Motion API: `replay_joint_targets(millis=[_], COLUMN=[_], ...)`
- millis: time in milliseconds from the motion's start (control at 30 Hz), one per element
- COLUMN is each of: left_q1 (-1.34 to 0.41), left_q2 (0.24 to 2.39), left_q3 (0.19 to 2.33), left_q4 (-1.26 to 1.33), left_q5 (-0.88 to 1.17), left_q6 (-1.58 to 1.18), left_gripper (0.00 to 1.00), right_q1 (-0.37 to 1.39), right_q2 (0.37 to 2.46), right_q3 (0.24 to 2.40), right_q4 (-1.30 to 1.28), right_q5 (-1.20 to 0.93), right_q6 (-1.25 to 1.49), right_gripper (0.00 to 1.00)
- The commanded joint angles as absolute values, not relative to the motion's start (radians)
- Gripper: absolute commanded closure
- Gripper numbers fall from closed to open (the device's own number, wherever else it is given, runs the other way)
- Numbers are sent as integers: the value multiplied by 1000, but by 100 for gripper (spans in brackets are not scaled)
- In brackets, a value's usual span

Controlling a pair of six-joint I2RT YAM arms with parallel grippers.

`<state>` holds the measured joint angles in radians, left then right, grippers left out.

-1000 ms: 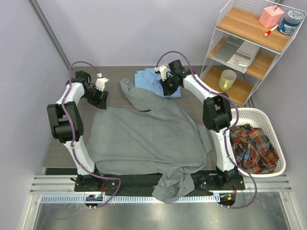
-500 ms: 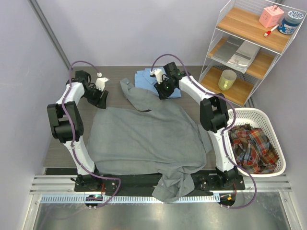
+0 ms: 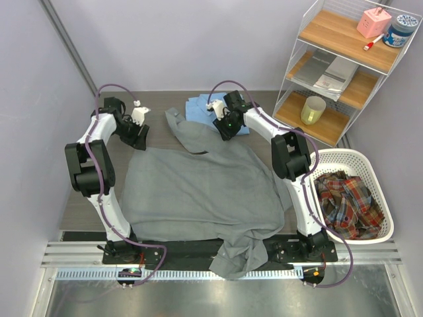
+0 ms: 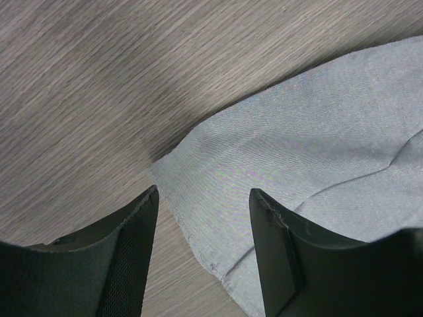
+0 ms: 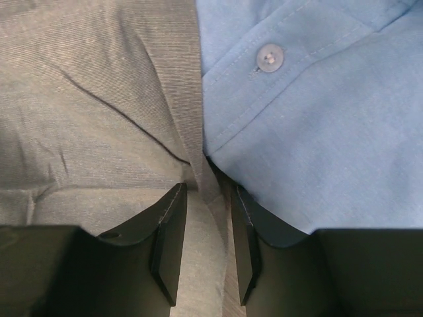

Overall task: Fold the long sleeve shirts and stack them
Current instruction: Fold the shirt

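Note:
The grey long sleeve shirt (image 3: 198, 188) lies spread over most of the table, one part hanging over the front edge. The light blue shirt (image 3: 198, 107) lies bunched at the back, touching the grey one. My left gripper (image 3: 139, 137) hovers over the grey shirt's back-left corner (image 4: 277, 152); in the left wrist view it (image 4: 203, 191) is open, with the cloth's edge below the gap. My right gripper (image 3: 222, 127) sits where the two shirts meet; it (image 5: 207, 188) is open, with a grey fold (image 5: 86, 119) under the gap and blue cloth (image 5: 317, 119) beside it.
A white laundry basket (image 3: 370, 165) holding plaid cloth (image 3: 347, 201) stands at the right. A wire shelf unit (image 3: 344, 59) with a yellow cup (image 3: 312, 109) rises at the back right. Bare wooden tabletop (image 3: 79, 198) shows along the left side.
My right gripper has moved down toward the line where the blue shirt meets the grey shirt. The left arm and both shirts have stayed put.

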<state>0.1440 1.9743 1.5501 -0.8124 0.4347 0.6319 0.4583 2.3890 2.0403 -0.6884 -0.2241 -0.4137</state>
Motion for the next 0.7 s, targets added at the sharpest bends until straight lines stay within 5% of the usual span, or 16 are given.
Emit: replay_joint_targets(millis=[0,200,267,367,667], left_q1=[141,141,141,143,140], left_q2=[1960,1973,1979,1988,2028], left_q3=[1557,1560,1560,1574,1615], left_q4=[-815,-816,-816,-830,-907], left_q5=[434,436,436,449,508], left_q6=[638,640,641,653,867], left_gripper=[42,42,42,42,46], right_q1=[460,460,460,459,413], right_q2=[2356,2367,2372,2352,2206], right_q3=[2072,2072,2077,2074,2059], right_q4=[-640,-632,-638,-655,-652], right_q5=[-183,-187,-201,-261,-330], right_q6=[-425,-425,-425,-423,-353], right_gripper=[61,63,71,99,99])
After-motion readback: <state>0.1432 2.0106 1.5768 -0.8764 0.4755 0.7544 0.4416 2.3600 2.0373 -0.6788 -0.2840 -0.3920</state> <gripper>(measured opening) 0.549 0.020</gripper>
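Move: The far edge of the grey shirt runs right between my right hand's open fingertips, about 1 cm below. From there the blue folded shirt's middle is roughly 9 cm ahead and 3 cm left, the grey sleeve some 13 cm left and 2 cm ahead. The grey shirt's left far corner sits about 4 cm under my left hand, 1 cm ahead and 1 cm left; the right hand's edge is about 29 cm right of that hand, 5 cm ahead. I shut my right fingers on the grey shirt's far edge beside the blue shirt, after easing forward barely half a centimetre, and pinch it. Then I start to lift straight up with it, about 1.5 cm. My left hand, fingers still open, begins sinking some 1 cm towards its corner, drawing slightly back and turning about 5 degrees clockwise. ##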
